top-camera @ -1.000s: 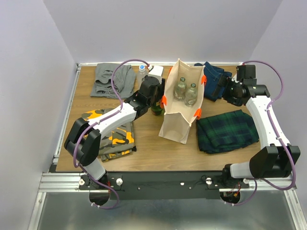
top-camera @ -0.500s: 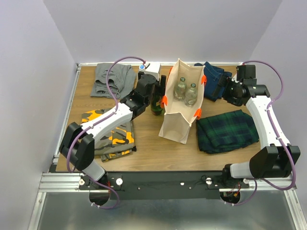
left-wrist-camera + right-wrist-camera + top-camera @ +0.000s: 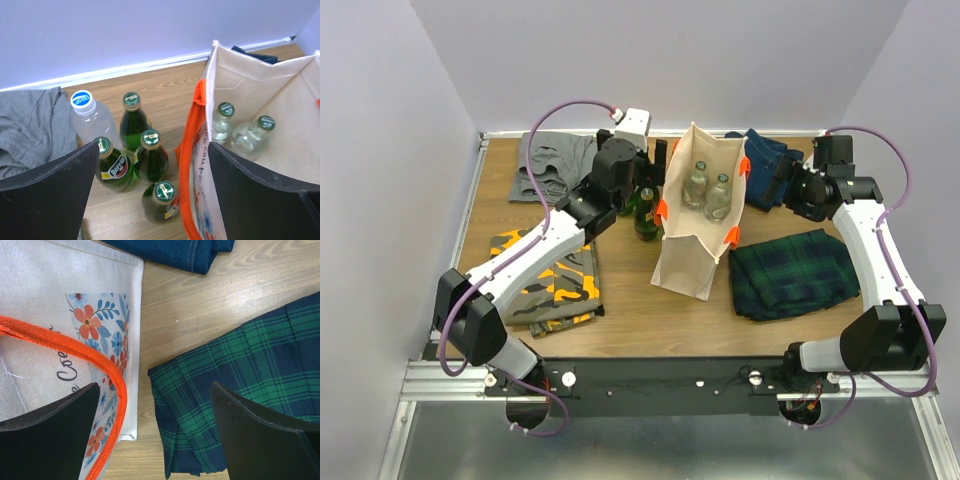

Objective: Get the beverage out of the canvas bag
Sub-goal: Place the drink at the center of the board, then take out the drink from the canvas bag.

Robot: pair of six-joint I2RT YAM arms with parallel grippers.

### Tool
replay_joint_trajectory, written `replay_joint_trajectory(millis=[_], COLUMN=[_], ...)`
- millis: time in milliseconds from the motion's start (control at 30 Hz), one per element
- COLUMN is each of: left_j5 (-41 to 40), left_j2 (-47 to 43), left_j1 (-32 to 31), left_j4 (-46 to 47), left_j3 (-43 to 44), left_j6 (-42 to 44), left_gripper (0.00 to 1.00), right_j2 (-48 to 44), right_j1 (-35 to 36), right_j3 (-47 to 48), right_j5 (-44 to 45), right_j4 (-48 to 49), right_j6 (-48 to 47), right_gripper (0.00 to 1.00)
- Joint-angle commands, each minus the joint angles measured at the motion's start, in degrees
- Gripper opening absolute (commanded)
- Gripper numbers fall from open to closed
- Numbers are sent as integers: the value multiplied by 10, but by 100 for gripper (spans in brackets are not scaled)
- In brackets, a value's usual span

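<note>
The canvas bag (image 3: pixel 692 225) stands upright mid-table, cream with orange handles (image 3: pixel 192 150). Two clear glass bottles (image 3: pixel 223 121) (image 3: pixel 251 138) stand inside it, also seen from above (image 3: pixel 696 183). Several green glass bottles (image 3: pixel 150 159) (image 3: pixel 645 218) stand on the table just left of the bag. My left gripper (image 3: pixel 152 147) hangs open high above those green bottles and holds nothing; in the top view the left gripper (image 3: pixel 645 180) is beside the bag's left wall. My right gripper (image 3: pixel 154 387) is open and empty, hovering by the bag's right side (image 3: pixel 60 290).
A clear plastic water bottle with a blue cap (image 3: pixel 86 111) stands behind the green ones. A grey garment (image 3: pixel 555 165) lies back left, a camouflage garment (image 3: pixel 555 282) front left. Folded plaid cloth (image 3: pixel 790 272) and jeans (image 3: pixel 768 155) lie right of the bag.
My left gripper has opened and lifted back and away from a green bottle, which now stands beside the bag. The right arm has not moved.
</note>
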Motion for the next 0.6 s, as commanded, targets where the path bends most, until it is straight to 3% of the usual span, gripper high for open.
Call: replay_joint_trajectory(millis=[0, 567], left_j5=[48, 261], left_j2=[-14, 73], left_j1=[-5, -5], left_j4=[-54, -204], left_j3=[52, 268], left_j6=[21, 50], left_gripper=[99, 99], right_j2=[-5, -15], right_j1=[-1, -1], right_j3=[1, -7], right_j5=[-6, 8], right_j4=[6, 7], right_j6=[-5, -4], right_gripper=[100, 100])
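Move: The left hand is empty, open and some 16 cm above the middle of the green bottle just set down, which stands about 1 cm ahead and 2 cm to its right. Of the two clear bottles left in the bag, the left one is roughly 7 cm ahead and 14 cm right, the other 4 cm ahead and 19 cm right, at the same depth below. From the right hand, the left clear bottle is some 18 cm left and 4 cm ahead. Touching nothing, the left hand rises about 10 cm, away from the green bottle just set down. It also shifts some 5 cm to the right, to the bag's side, and eases back a little as it climbs. The wrist swings clockwise by nearly 20 degrees, turning the wide-open fingers towards the bag's opening. ##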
